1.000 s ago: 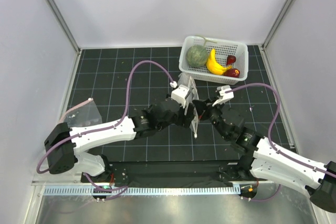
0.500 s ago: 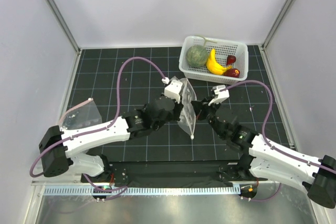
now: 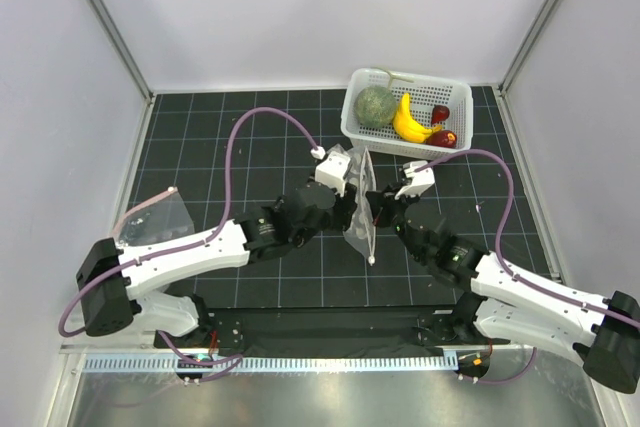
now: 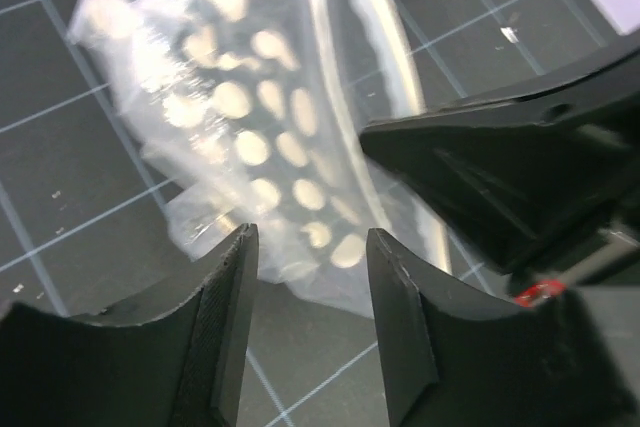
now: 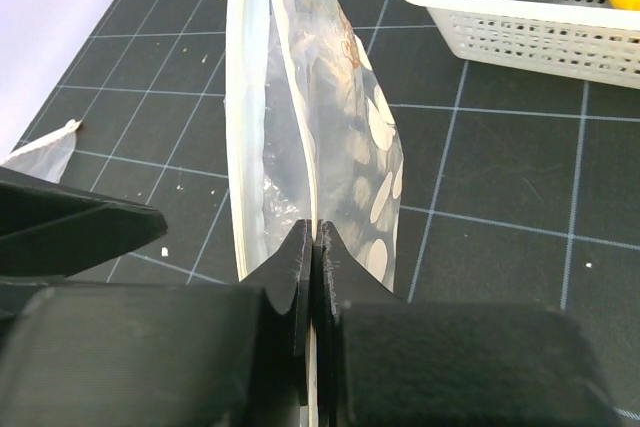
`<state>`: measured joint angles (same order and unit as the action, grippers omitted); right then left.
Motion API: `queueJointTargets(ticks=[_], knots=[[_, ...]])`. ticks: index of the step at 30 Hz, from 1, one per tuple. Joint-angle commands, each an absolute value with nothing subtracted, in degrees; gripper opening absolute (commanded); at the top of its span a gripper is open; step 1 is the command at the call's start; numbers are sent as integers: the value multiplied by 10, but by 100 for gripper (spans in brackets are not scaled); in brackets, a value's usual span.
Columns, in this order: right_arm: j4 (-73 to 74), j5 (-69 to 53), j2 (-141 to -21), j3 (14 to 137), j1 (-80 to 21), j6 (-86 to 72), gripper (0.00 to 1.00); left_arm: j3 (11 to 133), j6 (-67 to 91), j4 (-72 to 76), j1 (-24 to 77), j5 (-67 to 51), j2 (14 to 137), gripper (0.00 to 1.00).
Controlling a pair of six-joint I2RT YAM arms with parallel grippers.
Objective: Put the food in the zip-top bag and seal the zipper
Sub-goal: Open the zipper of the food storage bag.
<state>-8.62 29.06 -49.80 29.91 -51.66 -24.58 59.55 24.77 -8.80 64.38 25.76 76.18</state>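
Observation:
The clear zip-top bag [image 3: 358, 205] hangs edge-up between the two arms at mid-table, with nothing inside it. My right gripper [image 5: 313, 229] is shut on one lip of its mouth; the pale zipper [image 5: 238, 117] of the other lip stands apart to the left. My left gripper [image 4: 310, 239] is open, just short of the bag [image 4: 250, 127], with only floor between its fingers. The food lies in the white basket [image 3: 452, 97] at the back right: a netted melon [image 3: 375, 105], a yellow banana [image 3: 408, 120] and dark-red fruits [image 3: 444, 137].
A second crumpled clear bag [image 3: 155, 217] lies on the black gridded mat at the left, beside the left arm. The basket [image 5: 500, 17] is close behind the held bag. Grey walls enclose the table on three sides.
My left gripper has drawn back to the left, off the bag. The bag now hangs a little further from it, still pinched by the right gripper, which has shifted slightly left.

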Motion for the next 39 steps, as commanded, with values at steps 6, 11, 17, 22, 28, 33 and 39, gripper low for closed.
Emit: queueJointTargets(ticks=[6, 11, 17, 22, 28, 33, 39], knots=[[-134, 252, -484, 311, -519, -247, 1, 577, 243, -4, 642, 206, 761, 52], [-149, 220, -486, 308, -519, -245, 1, 571, 239, 16, 642, 229, 773, 51], [-151, 212, -477, 303, -519, -244, 1, 601, 247, -27, 642, 306, 818, 36], [-143, 255, -461, 298, -519, -247, 1, 637, 258, -90, 642, 344, 843, 0], [-74, 414, -492, 316, -519, -285, 1, 715, 254, -219, 642, 341, 830, 0], [-42, 432, -563, 354, -517, -292, 1, 789, 252, -387, 642, 385, 845, 0], [-27, 407, -641, 376, -477, -308, 1, 846, 268, -512, 642, 489, 890, 0]])
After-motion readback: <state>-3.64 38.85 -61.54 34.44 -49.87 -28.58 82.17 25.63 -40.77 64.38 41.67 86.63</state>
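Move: The left hand's half-open fingers are close beside the bag's upright mouth edge: the part to pinch is roughly 2 cm ahead, 3 cm to the right and 3 cm lower. From the right hand, already pinching this edge, that part lies about 1 cm ahead, 1 cm left and 3 cm down. From the left hand, the basket stands some 28 cm ahead and 19 cm right, the melon in it about 30 cm ahead and 11 cm right, both about 14 cm lower. The left fingers close on the bag's mouth edge after easing right and dipping about 4 cm, slightly forward; with that pinch the hand lifts some 6 cm and pulls left about 5 cm, rolling its left side up and turning a little counter-clockwise. The right hand keeps its pinch, drifting up-left a little, then going down about 6 cm, forward and right, away from the left hand. ##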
